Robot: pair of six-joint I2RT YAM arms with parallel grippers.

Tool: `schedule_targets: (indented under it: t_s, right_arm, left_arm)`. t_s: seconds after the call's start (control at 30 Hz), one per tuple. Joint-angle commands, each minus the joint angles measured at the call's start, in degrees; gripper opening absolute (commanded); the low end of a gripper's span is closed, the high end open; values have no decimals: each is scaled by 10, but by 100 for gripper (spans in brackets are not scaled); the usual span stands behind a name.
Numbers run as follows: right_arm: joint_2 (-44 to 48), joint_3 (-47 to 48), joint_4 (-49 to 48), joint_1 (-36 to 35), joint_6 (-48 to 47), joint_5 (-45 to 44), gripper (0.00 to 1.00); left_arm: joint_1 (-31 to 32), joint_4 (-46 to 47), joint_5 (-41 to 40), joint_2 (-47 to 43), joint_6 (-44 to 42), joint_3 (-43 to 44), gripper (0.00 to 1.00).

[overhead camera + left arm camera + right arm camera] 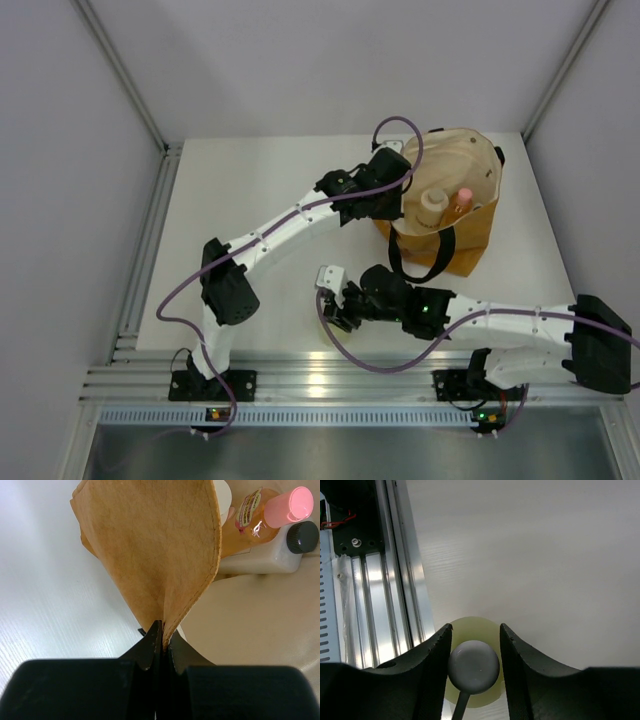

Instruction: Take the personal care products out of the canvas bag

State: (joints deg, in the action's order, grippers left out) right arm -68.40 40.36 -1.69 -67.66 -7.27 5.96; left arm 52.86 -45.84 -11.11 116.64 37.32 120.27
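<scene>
The mustard canvas bag stands at the far right of the table, mouth open. My left gripper is shut on its left rim, pinching the fabric. Inside lie a cream jar, an orange bottle with a pink cap and a white black-capped bottle. My right gripper is out of the bag, low over the table's near edge. It is opening around the yellow-green pump bottle, and the white pump head sits between the fingers.
An aluminium rail runs along the near edge, close to the right gripper. The bag's black strap hangs down its front. Grey enclosure walls stand on both sides of the white table.
</scene>
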Motion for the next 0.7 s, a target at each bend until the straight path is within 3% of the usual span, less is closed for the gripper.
schedule_targets:
  t_s: [0.0, 0.03, 0.1, 0.17, 0.47, 0.53, 0.67]
  right_arm:
    - [20, 27, -90, 14, -7, 3, 44]
    - [23, 30, -85, 14, -6, 5, 49]
    - [34, 36, -68, 14, -3, 13, 79]
    - [41, 54, -46, 14, -1, 22, 95]
    - [152, 101, 80, 28, 12, 6, 100]
    - [184, 113, 100, 38, 37, -43, 100]
    - [202, 186, 176, 128, 109, -162, 100]
  left_arm:
    - [-6, 10, 5, -4, -10, -4, 0]
    - [-7, 10, 6, -3, -8, -3, 0]
    - [-7, 10, 9, -1, -1, -1, 0]
    - [-7, 10, 16, 1, 6, 1, 0]
    - [-7, 11, 29, 5, 49, 9, 0]
    - [-7, 11, 29, 5, 60, 8, 0]
    - [-7, 11, 26, 3, 89, 8, 0]
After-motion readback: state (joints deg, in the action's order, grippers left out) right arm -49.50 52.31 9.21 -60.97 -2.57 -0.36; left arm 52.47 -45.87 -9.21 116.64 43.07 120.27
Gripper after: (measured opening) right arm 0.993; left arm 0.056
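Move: The right hand still grips the pump bottle by its neck as it stands near the table's front edge, its middle about 7 cm below the fingers. From that hand the white-capped bottle in the bag lies about 25 cm ahead and 23 cm to the right, with the pink-capped bottle some 26 cm ahead and 30 cm right. From the left hand, shut on the bag's rim, the pump bottle is about 23 cm back, 14 cm left and 15 cm lower. The right hand opens its fingers wide to let go of the standing pump bottle and climbs almost straight off it, some 17 cm in all, swinging about 6 cm to the right and 3 to 4 cm forward towards the bag only late in the rise, while the left-pointing fingers tip up about 20 degrees and the hand turns somewhat clockwise. The left hand stays practically in place, keeping its pinch on the bag's near-left rim and turning just a few degrees. ##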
